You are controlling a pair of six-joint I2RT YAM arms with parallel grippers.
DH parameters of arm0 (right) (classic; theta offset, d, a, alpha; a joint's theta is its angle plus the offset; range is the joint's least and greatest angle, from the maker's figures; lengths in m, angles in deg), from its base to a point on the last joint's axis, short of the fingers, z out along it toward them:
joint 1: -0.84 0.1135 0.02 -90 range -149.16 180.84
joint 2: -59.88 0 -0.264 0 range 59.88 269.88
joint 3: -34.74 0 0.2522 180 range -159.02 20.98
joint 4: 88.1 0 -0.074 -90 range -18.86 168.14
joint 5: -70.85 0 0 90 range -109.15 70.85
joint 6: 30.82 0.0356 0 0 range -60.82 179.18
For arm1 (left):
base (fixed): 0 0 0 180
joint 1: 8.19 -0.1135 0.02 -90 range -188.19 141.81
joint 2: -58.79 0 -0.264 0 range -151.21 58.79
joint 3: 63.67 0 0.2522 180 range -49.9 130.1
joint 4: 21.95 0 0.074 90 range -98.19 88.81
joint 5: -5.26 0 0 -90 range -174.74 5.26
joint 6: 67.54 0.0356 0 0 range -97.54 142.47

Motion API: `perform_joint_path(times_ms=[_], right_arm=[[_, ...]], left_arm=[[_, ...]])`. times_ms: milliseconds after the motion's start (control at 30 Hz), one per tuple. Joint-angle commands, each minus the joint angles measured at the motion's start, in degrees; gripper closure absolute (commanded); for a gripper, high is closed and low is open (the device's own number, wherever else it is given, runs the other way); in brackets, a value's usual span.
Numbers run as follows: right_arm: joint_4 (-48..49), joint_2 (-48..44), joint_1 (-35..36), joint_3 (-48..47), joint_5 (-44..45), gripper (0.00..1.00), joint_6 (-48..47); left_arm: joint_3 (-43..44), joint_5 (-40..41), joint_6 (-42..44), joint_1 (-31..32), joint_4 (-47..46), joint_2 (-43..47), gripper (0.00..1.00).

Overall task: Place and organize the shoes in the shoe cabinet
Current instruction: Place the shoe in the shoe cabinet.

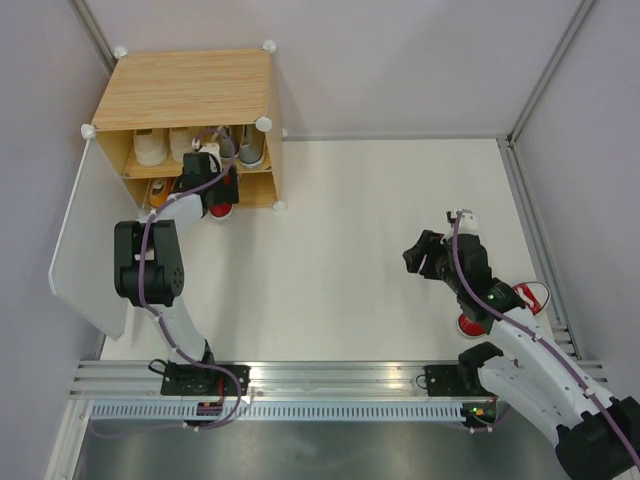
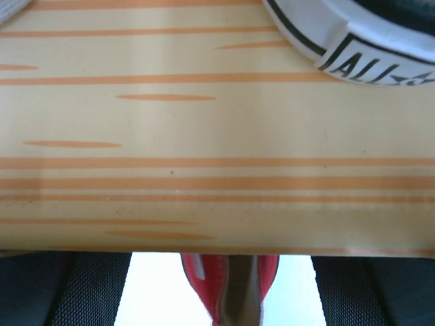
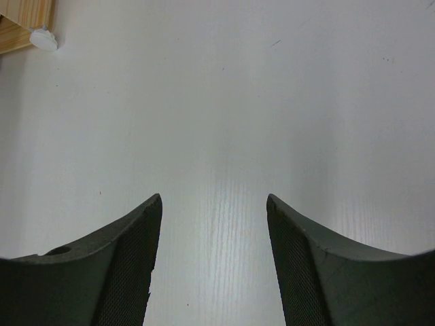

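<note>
The shoe cabinet (image 1: pixel 190 88) stands at the back left with its white door (image 1: pixel 85 250) swung open. Cream shoes (image 1: pixel 152 148) and grey shoes (image 1: pixel 250 146) sit on its upper shelf, and an orange shoe (image 1: pixel 160 190) sits below. A red shoe (image 1: pixel 221 207) pokes out of the lower compartment. My left gripper (image 1: pixel 218 185) hangs over it, open. In the left wrist view the red shoe (image 2: pixel 228 288) lies between the fingers (image 2: pixel 68 292) with gaps on both sides. My right gripper (image 1: pixel 418 258) is open over bare table, and another red shoe (image 1: pixel 500 305) lies beneath that arm.
The wooden shelf edge (image 2: pixel 204 170) fills the left wrist view, with a white shoe sole (image 2: pixel 353 41) at its top right. The right wrist view shows the open right gripper (image 3: pixel 214 197) above the white table and a cabinet corner connector (image 3: pixel 43 39). Grey walls enclose the table.
</note>
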Motion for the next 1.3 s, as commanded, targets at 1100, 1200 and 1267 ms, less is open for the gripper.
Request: perform_joint_path(times_ms=[1100, 1200, 1267], right_arm=[[2.99, -5.9, -0.26, 2.25, -4.15, 0.34, -0.32], [3.16, -5.64, -0.26, 2.16, -3.98, 0.34, -0.4], [3.34, -5.38, -0.26, 2.16, -4.07, 0.34, -0.49]], left_arm=[[-18.55, -4.98, -7.5, -0.21, 1.24, 19.66, 0.48], [-19.17, -5.24, -7.94, -0.21, 0.89, 19.14, 0.48], [-18.74, -4.55, -7.85, -0.13, 0.8, 17.56, 0.49]])
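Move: The red shoe is already in the cabinet's lower compartment with its heel out, its middle about 3 cm ahead of the left hand, 1 cm right and 2 cm below the open fingers. The nearer orange shoe is roughly 7 cm ahead and 8 cm left, the cabinet's front right foot level and 13 cm right. A grey shoe sits above, some 7 cm ahead and 4 cm right. From the right hand the red shoe is about 22 cm ahead and 41 cm left. With its fingers wide open around the red shoe, the left hand comes clear from under the upper shelf board, rising about 8 cm while drawing back. Still backing, some 9 cm in all, it sinks again by about 7 cm and narrows its fingers to half open, ending just behind the heel and low over the floor. The tips first tilt up, then dip back. ##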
